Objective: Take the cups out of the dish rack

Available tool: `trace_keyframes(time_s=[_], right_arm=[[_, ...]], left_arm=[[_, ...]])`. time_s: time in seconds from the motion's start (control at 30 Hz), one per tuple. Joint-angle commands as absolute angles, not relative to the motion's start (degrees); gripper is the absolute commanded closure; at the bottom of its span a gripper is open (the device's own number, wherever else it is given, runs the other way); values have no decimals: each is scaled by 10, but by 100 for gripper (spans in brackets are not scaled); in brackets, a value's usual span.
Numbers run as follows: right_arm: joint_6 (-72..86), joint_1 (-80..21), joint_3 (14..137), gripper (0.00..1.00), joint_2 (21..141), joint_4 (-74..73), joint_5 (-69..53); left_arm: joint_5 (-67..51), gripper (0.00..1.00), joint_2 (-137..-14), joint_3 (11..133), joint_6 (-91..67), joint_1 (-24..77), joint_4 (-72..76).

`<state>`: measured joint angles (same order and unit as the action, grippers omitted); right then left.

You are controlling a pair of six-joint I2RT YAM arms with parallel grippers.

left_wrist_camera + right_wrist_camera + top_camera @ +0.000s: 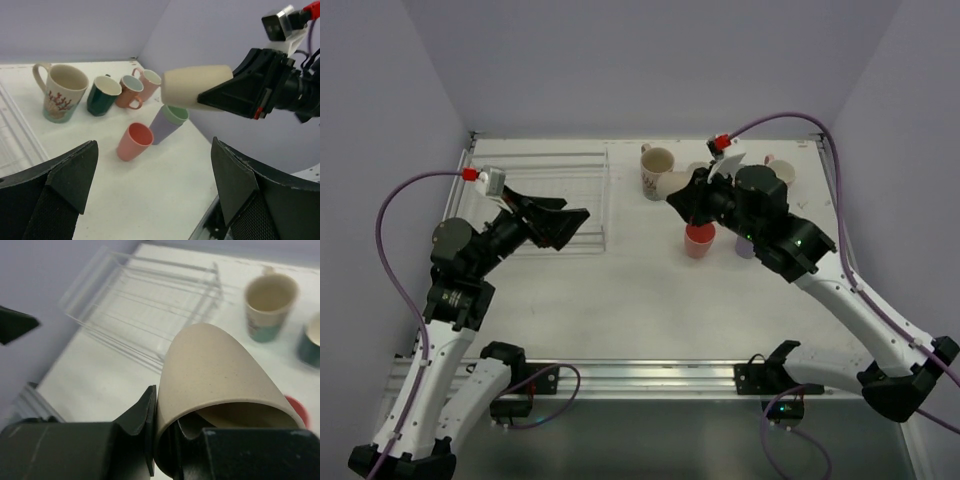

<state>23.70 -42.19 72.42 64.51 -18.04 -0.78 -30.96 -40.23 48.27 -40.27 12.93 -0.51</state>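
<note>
My right gripper [167, 412] is shut on the rim of a beige cup [215, 375], one finger inside and one outside. The left wrist view shows that beige cup [195, 86] held sideways in the air above the cups on the table. There stand a floral mug [60, 92], a dark green mug [102, 95], a salmon mug [129, 91], a pink mug [149, 82], a salmon tumbler [134, 141] and a lilac tumbler [162, 129] with a mint green one [176, 114] in it. My left gripper [575, 225] is open and empty at the right end of the dish rack [555, 165].
The wire rack [150, 295] shows no cups in it. The table's back wall and right wall stand close behind the cup group. A metal rail [640, 375] runs along the near edge between the arm bases.
</note>
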Motion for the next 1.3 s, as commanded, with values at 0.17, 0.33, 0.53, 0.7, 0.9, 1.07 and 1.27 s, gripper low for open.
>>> trace_keyframes(time_s=[0.17, 0.33, 0.53, 0.7, 0.9, 1.07, 1.27], right_arm=[[98, -373, 825, 100, 739, -532, 98], [77, -353, 866, 100, 804, -569, 98], [63, -348, 896, 100, 873, -585, 102], [57, -348, 921, 100, 918, -588, 102], [48, -345, 937, 100, 953, -585, 90], [40, -342, 933, 100, 973, -571, 69], [33, -337, 923, 100, 998, -558, 55]], left_arm=[[-280, 0, -382, 423, -207, 132, -134], [-273, 0, -350, 393, -171, 133, -134], [-277, 0, -323, 373, -164, 134, -121], [-274, 0, -324, 374, -162, 145, -120], [-272, 0, -329, 374, -162, 151, -120], [-271, 0, -334, 374, -161, 152, -120], [-267, 0, -339, 375, -161, 152, -120]])
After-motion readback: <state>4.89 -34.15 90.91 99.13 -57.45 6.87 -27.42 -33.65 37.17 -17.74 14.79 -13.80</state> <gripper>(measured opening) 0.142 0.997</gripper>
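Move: My right hand has the beige cup pinched by its rim wall, high over the table. The pink cup it goes to stands about 6 cm ahead, 8 cm to the right and some 31 cm below; the purple cup with the green one in it is about 12 cm right of the pink cup and 1 cm farther out, the dark green mug 16 cm straight beyond the pink one. From my empty left hand the pink cup is about 10 cm ahead, 31 cm right and 32 cm below. I swing my right hand down and to the right while the wrist turns some 60 degrees, so that fingers and beige cup point mostly down. Then I go on down with a little forward, feeding its closed end into the pink cup's mouth, about 21 cm down in all, grip kept. My open left hand sinks about 12 cm, its fingers tipping down, then waits. ##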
